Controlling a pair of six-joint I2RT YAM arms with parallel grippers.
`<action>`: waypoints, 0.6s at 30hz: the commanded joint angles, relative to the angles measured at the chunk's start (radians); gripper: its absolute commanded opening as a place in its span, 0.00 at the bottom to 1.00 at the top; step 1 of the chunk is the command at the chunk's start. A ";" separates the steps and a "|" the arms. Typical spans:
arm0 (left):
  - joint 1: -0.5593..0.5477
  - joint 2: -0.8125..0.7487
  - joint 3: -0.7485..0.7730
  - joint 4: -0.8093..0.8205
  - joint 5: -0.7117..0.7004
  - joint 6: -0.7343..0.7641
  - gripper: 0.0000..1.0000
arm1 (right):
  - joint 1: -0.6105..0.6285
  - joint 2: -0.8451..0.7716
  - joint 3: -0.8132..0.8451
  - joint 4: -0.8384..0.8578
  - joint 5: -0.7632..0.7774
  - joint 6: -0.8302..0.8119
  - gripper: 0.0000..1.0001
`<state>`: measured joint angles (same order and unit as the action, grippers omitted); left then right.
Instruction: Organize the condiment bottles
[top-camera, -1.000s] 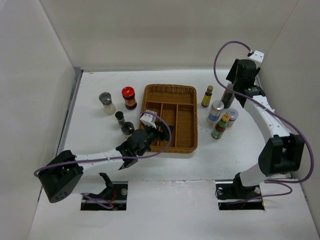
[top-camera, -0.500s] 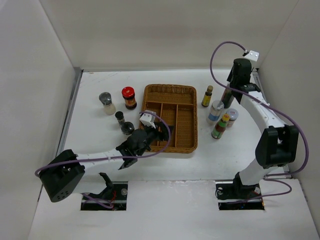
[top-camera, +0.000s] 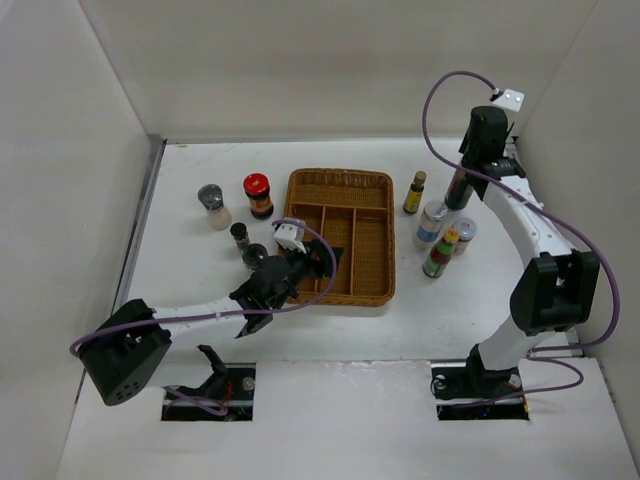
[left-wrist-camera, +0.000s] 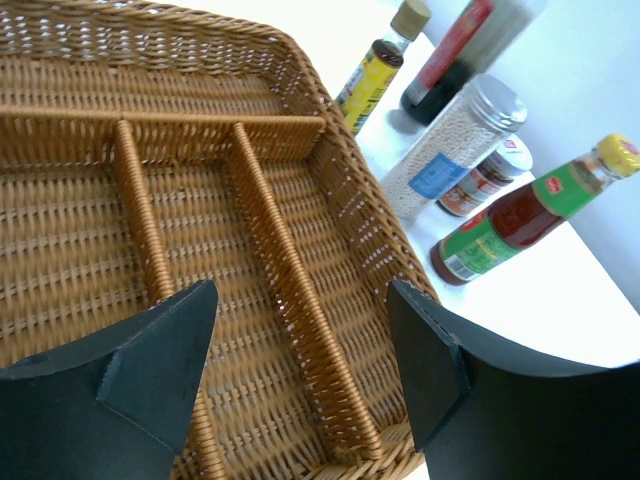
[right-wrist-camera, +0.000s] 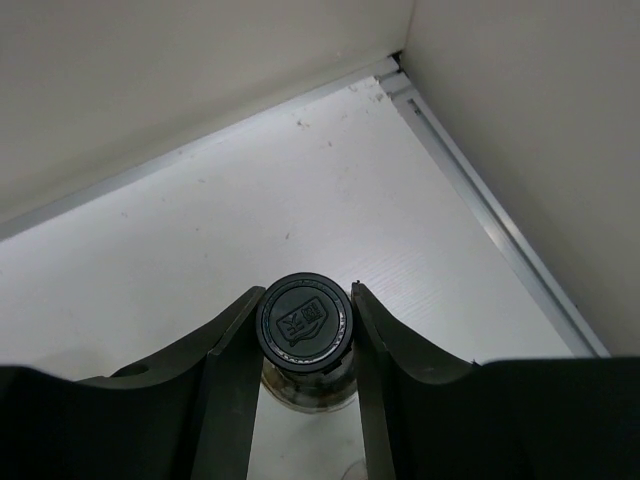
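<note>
My right gripper (right-wrist-camera: 306, 290) is shut on the black cap of a dark bottle (right-wrist-camera: 304, 325), which it is lifting at the back right (top-camera: 457, 190); both fingers touch the cap. Next to it stand a slim yellow bottle (top-camera: 414, 192), a silver-capped shaker (top-camera: 431, 222), a small jar (top-camera: 464, 233) and a yellow-capped sauce bottle (top-camera: 440, 252). My left gripper (left-wrist-camera: 300, 295) hangs open and empty over the near-left part of the wicker tray (top-camera: 372, 285). Left of the tray stand a red-lidded jar (top-camera: 258, 196), a silver-capped shaker (top-camera: 211, 205) and two dark-capped bottles (top-camera: 240, 236).
The wicker tray's dividers (left-wrist-camera: 290, 300) run under my left fingers, and its compartments hold nothing that I can see. The back wall and right wall stand close to the right arm, with a metal strip (right-wrist-camera: 480, 210) along the table's corner.
The right gripper's fingers have closed onto the black cap of the dark bottle. The left arm has shifted only slightly over the tray.
</note>
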<state>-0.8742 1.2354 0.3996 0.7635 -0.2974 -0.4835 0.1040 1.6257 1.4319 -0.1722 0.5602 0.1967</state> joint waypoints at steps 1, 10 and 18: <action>0.010 -0.014 -0.022 0.060 0.020 -0.023 0.67 | -0.004 -0.053 0.180 0.154 0.050 -0.034 0.12; 0.036 -0.010 -0.041 0.095 0.015 -0.033 0.67 | 0.062 -0.073 0.346 0.161 0.055 -0.111 0.11; 0.039 -0.024 -0.047 0.097 0.023 -0.040 0.67 | 0.240 0.032 0.547 0.149 0.021 -0.209 0.12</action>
<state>-0.8387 1.2354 0.3618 0.7910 -0.2863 -0.5095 0.2798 1.6562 1.8545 -0.1726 0.5957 0.0292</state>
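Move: The right hand already grips the black-capped bottle by its top. The wicker basket's middle lies roughly 35 cm to its left, 10 cm back and 23 cm below. Standing lower, the small yellow bottle is about 14 cm left and 1 cm back, the white canister 10 cm left and 11 cm back, the low jar straight back some 10 cm. From the left hand the basket's middle is about 12 cm ahead, 4 cm right and 14 cm below. Still pinching the black-capped bottle just under its cap, the right hand hoists it fast, almost straight up at first, then also swings left towards the basket's side: some 18 cm up and 8 cm left in all. The wrist tips up by nearly 20 degrees on the way and turns slightly counter-clockwise; the fingers keep their hold. ##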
